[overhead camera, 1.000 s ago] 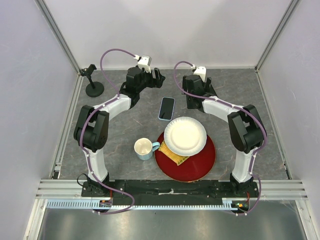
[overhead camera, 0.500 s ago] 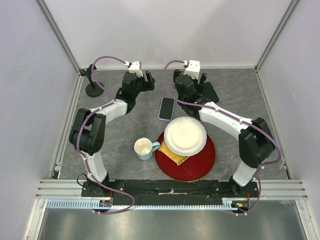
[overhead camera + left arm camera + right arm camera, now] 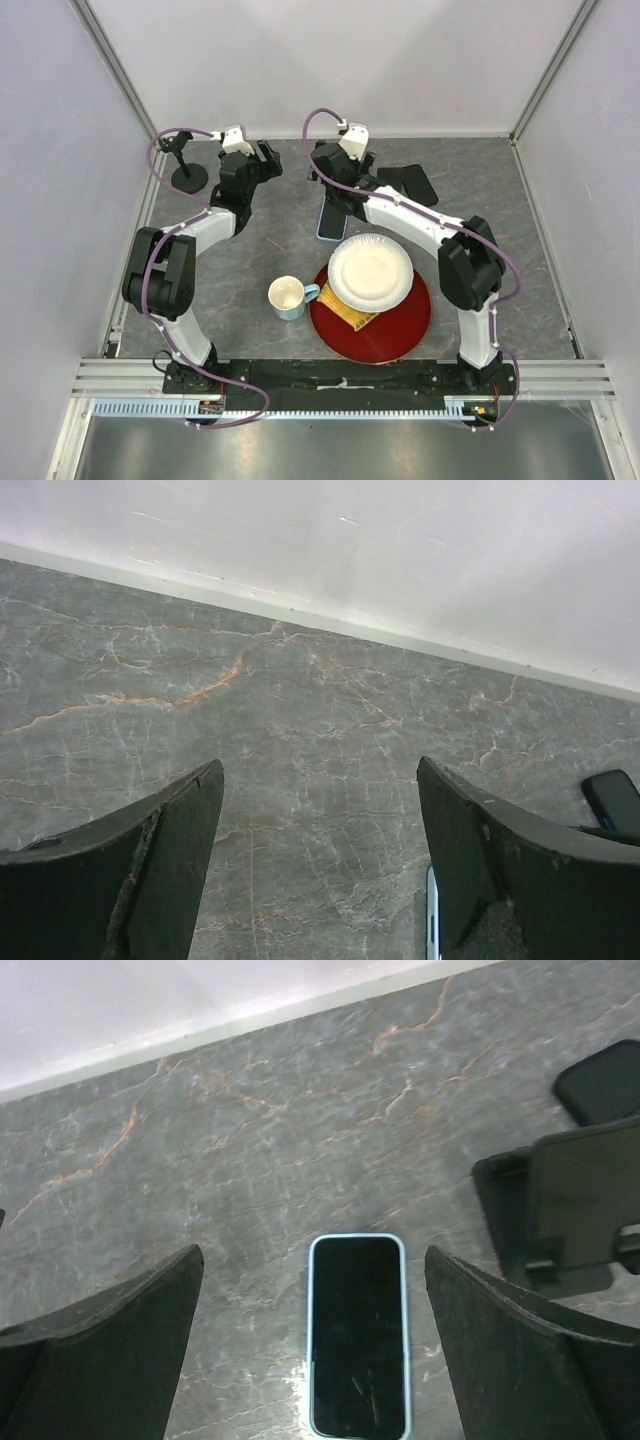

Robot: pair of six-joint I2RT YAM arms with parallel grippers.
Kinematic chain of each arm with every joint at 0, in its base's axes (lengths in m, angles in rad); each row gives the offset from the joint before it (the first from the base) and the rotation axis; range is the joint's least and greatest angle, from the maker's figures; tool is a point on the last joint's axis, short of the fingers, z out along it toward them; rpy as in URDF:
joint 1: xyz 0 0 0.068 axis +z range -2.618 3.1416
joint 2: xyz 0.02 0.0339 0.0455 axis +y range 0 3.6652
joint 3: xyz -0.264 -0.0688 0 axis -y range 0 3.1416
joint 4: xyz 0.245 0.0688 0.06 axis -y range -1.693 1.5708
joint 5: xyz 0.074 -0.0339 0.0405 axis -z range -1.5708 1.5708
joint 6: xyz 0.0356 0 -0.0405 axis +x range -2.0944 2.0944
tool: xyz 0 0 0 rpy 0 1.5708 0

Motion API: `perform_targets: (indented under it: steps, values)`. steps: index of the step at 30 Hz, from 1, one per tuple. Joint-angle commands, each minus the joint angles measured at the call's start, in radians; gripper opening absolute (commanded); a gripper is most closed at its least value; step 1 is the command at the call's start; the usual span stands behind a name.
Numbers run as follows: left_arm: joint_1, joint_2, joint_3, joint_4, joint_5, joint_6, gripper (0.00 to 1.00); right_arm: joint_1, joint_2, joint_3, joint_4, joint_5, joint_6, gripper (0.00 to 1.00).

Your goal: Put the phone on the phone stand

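Observation:
The phone (image 3: 359, 1336), dark-screened in a light blue case, lies flat on the grey marble table. In the right wrist view it lies just ahead of my open, empty right gripper (image 3: 313, 1253), in line with the gap between its fingers. From above, my right gripper (image 3: 325, 190) hovers over the phone (image 3: 327, 232) and hides its far half. A black stand with a round base (image 3: 186, 168) stands at the far left corner. My left gripper (image 3: 268, 158) is open and empty between that stand and the phone. In its wrist view the left gripper (image 3: 320, 768) shows bare table between its fingers.
A black folding holder (image 3: 405, 182) lies right of the phone, also in the right wrist view (image 3: 555, 1210). A white paper plate (image 3: 370, 270) sits on a red plate (image 3: 400, 325) with a yellow item beneath. A light blue cup (image 3: 288, 297) stands left of them. Enclosure walls are close behind.
My right arm has swung left from over the black folding holder to above the phone. My left arm has moved left, toward the far left stand. The phone has not moved.

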Motion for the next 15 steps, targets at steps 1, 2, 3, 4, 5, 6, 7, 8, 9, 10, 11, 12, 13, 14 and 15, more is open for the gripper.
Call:
perform_targets:
  steps: [1, 2, 3, 4, 5, 6, 7, 8, 9, 10, 11, 12, 13, 14, 15]
  values:
    - [0.004, -0.025, 0.0, 0.08, -0.013, -0.043, 0.84, 0.011, 0.096, 0.172, -0.203, -0.067, 0.103, 0.98]
    - [0.004, -0.024, 0.003, 0.08, -0.006, -0.043, 0.84, 0.011, 0.111, 0.222, -0.258, -0.078, 0.106, 0.98]
    - [0.005, -0.021, 0.004, 0.08, -0.001, -0.044, 0.84, 0.009, 0.127, 0.244, -0.282, -0.087, 0.106, 0.98]
    - [0.008, -0.021, 0.004, 0.08, 0.002, -0.044, 0.84, 0.011, 0.153, 0.261, -0.3, -0.099, 0.097, 0.98]
    - [0.008, -0.016, 0.006, 0.08, 0.007, -0.047, 0.84, 0.011, 0.163, 0.275, -0.317, -0.143, 0.084, 0.98]
    - [0.011, -0.016, 0.006, 0.08, 0.01, -0.05, 0.84, 0.011, 0.176, 0.292, -0.328, -0.156, 0.074, 0.98]
    - [0.013, -0.016, 0.009, 0.08, 0.013, -0.053, 0.84, 0.011, 0.193, 0.296, -0.337, -0.164, 0.07, 0.98]
    - [0.013, -0.013, 0.01, 0.08, 0.02, -0.055, 0.84, 0.009, 0.2, 0.307, -0.358, -0.168, 0.067, 0.98]
    - [0.015, -0.013, 0.012, 0.08, 0.022, -0.055, 0.84, 0.006, 0.208, 0.313, -0.374, -0.162, 0.067, 0.98]
    - [0.018, -0.01, 0.015, 0.08, 0.025, -0.057, 0.84, 0.007, 0.22, 0.318, -0.387, -0.158, 0.076, 0.98]
    - [0.019, -0.012, 0.015, 0.08, 0.028, -0.058, 0.84, 0.006, 0.222, 0.319, -0.404, -0.162, 0.076, 0.98]
    - [0.018, -0.012, 0.015, 0.08, 0.031, -0.06, 0.84, 0.004, 0.226, 0.315, -0.408, -0.184, 0.071, 0.98]
    - [0.019, -0.01, 0.017, 0.08, 0.034, -0.061, 0.84, 0.004, 0.231, 0.307, -0.409, -0.187, 0.071, 0.98]
    - [0.018, -0.012, 0.017, 0.08, 0.04, -0.061, 0.84, 0.004, 0.234, 0.29, -0.409, -0.194, 0.07, 0.98]
    - [0.018, -0.009, 0.017, 0.078, 0.043, -0.063, 0.84, 0.004, 0.237, 0.286, -0.411, -0.214, 0.064, 0.98]
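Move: The phone lies roughly 6 cm back from the empty right hand, 2 cm to its left and 19 cm below. The phone stand is about 15 cm to that hand's right and 1 cm ahead, with the black case some 24 cm right and 3 cm ahead. The white plate is 24 cm back and 8 cm right. From the left hand the phone lies about 18 cm right, 10 cm back and 18 cm below. Open, the right hand sinks about 7 cm towards the phone, swings slightly left and tips down some 15 degrees. ##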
